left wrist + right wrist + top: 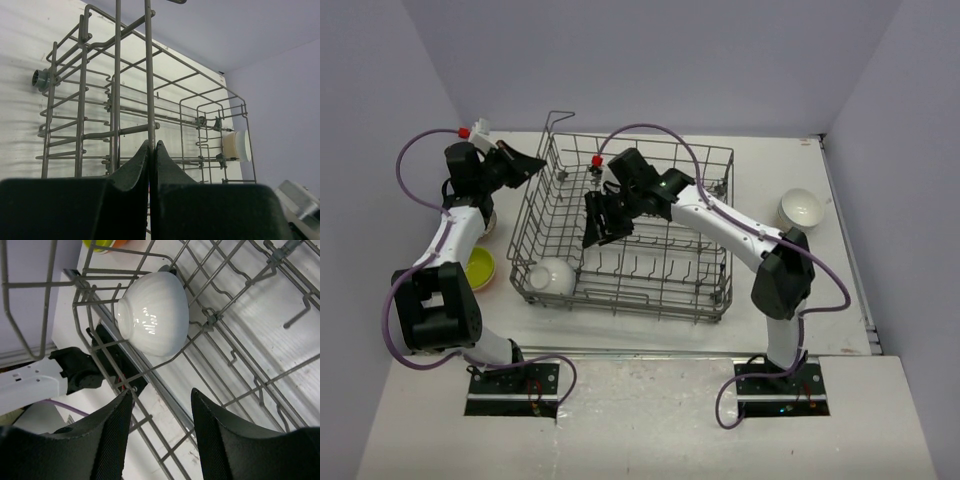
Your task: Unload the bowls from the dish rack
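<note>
The grey wire dish rack (620, 300) stands mid-table. One white ribbed bowl (553, 275) lies on its side in the rack's near-left corner; the right wrist view shows this bowl (152, 312) just beyond my right gripper (161, 395). That right gripper (602, 232) hangs inside the rack, open and empty, apart from the bowl. My left gripper (540, 164) is at the rack's far-left corner, shut on an upright wire of the rack (117, 75), the wire pinched between the fingertips of the left gripper (151, 146).
A second white bowl (801, 208) sits on the table right of the rack, visible through the wires as a white bowl (236, 145). A yellow-green bowl (480, 268) rests left of the rack by the left arm. Purple walls enclose the table.
</note>
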Robot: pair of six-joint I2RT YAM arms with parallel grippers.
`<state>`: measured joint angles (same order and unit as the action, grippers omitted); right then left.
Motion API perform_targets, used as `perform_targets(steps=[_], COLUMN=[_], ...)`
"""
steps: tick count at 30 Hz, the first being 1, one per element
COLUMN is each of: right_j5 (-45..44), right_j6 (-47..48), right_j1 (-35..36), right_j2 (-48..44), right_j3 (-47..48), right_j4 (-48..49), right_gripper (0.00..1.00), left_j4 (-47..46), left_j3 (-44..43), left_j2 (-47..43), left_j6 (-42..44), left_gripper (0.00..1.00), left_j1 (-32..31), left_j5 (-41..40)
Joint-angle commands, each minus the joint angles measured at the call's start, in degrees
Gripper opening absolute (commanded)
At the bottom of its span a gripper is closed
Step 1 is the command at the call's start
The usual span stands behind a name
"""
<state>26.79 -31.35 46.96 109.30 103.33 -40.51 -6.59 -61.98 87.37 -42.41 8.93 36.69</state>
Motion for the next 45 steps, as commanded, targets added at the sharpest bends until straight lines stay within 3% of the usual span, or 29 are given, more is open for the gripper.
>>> perform_targets(steps=[1, 5, 6, 10, 11, 12, 16, 20, 24, 35, 45], right_j5=[2.1, 2.6, 3.2, 5.0, 5.6, 5.3, 1.9, 1.8, 2.0, -3.8, -3.7], right_j6=[2.1, 2.4, 1.7, 0.2, 0.2, 0.1, -1.3, -2.0, -2.7, -5.2, -5.2], right_j1=[1.5, 3.1, 3.1, 3.8, 3.9, 4.0, 3.9, 3.8, 3.8, 0.2, -2.0], right_j2=[4.9, 9.2, 9.5, 10.7, 10.7, 10.7, 6.9, 4.2, 3.1, -0.1, -0.1], right_j3=[7.1, 13.0, 13.0, 12.8, 12.4, 12.1, 5.3, -1.8, -4.4, -11.2, -14.2], right_j4=[-4.4, -6.5, -6.0, -4.5, -4.1, -4.2, -1.7, 1.6, 2.4, 2.9, 2.6], right_gripper=[0.52, 0.53, 0.54, 0.54, 0.54, 0.54, 0.53, 0.52, 0.52, 0.48, 0.48], left_j4=[11.8, 11.6, 11.4, 11.4, 12.0, 12.5, 12.7, 12.0, 11.1, 12.2, 13.5], left_j3=[4.6, 4.5, 4.4, 3.3, 2.4, 2.0, 1.2, 1.1, 1.4, -2.7, -9.5], left_j2=[3.5, 4.2, 4.3, 4.4, 4.8, 5.0, 5.0, 4.6, 4.1, 1.1, 0.8], left_j6=[3.3, 2.7, 2.4, 2.5, 2.7, 3.2, 3.3, 3.5, 3.0, 4.0, 3.3], left_gripper=[0.0, 0.03, 0.15, 0.22, 0.33, 0.38, 0.43, 0.65, 0.67, 0.87, 0.88], left_j1=[-2.6, -2.6, -2.6, -2.6, -2.5, -2.5, -2.5, -2.4, -1.8, 2.6, 7.3], left_j5=[4.3, 4.5, 4.5, 4.2, 4.2, 4.1, 3.7, 4.2, 4.8, 6.0, 8.2])
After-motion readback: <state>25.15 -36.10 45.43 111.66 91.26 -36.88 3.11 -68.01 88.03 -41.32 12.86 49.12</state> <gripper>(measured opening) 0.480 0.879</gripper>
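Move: Down in the near-left corner of the rack, the last white bowl stands about 11 cm to the right hand's left, 2 cm nearer the base and 11 cm lower. Outside the rack, the green bowl lies some 28 cm left, 3 cm ahead and 17 cm down, with the patterned bowl about 10 cm beyond it. The left hand is shut on the rack post, right between its pads; from there the white bowl is some 20 cm back, 2 cm right and 14 cm down. Opening almost fully, the left fingers let go of the rack post as the hand eases back about 2 cm, drifting right before swinging left and up. The half-open right hand sinks some 9 cm into the rack, first leftward towards the white bowl, then back, finally forward and right away from it, its fingertips tipping down about 10 degrees. ##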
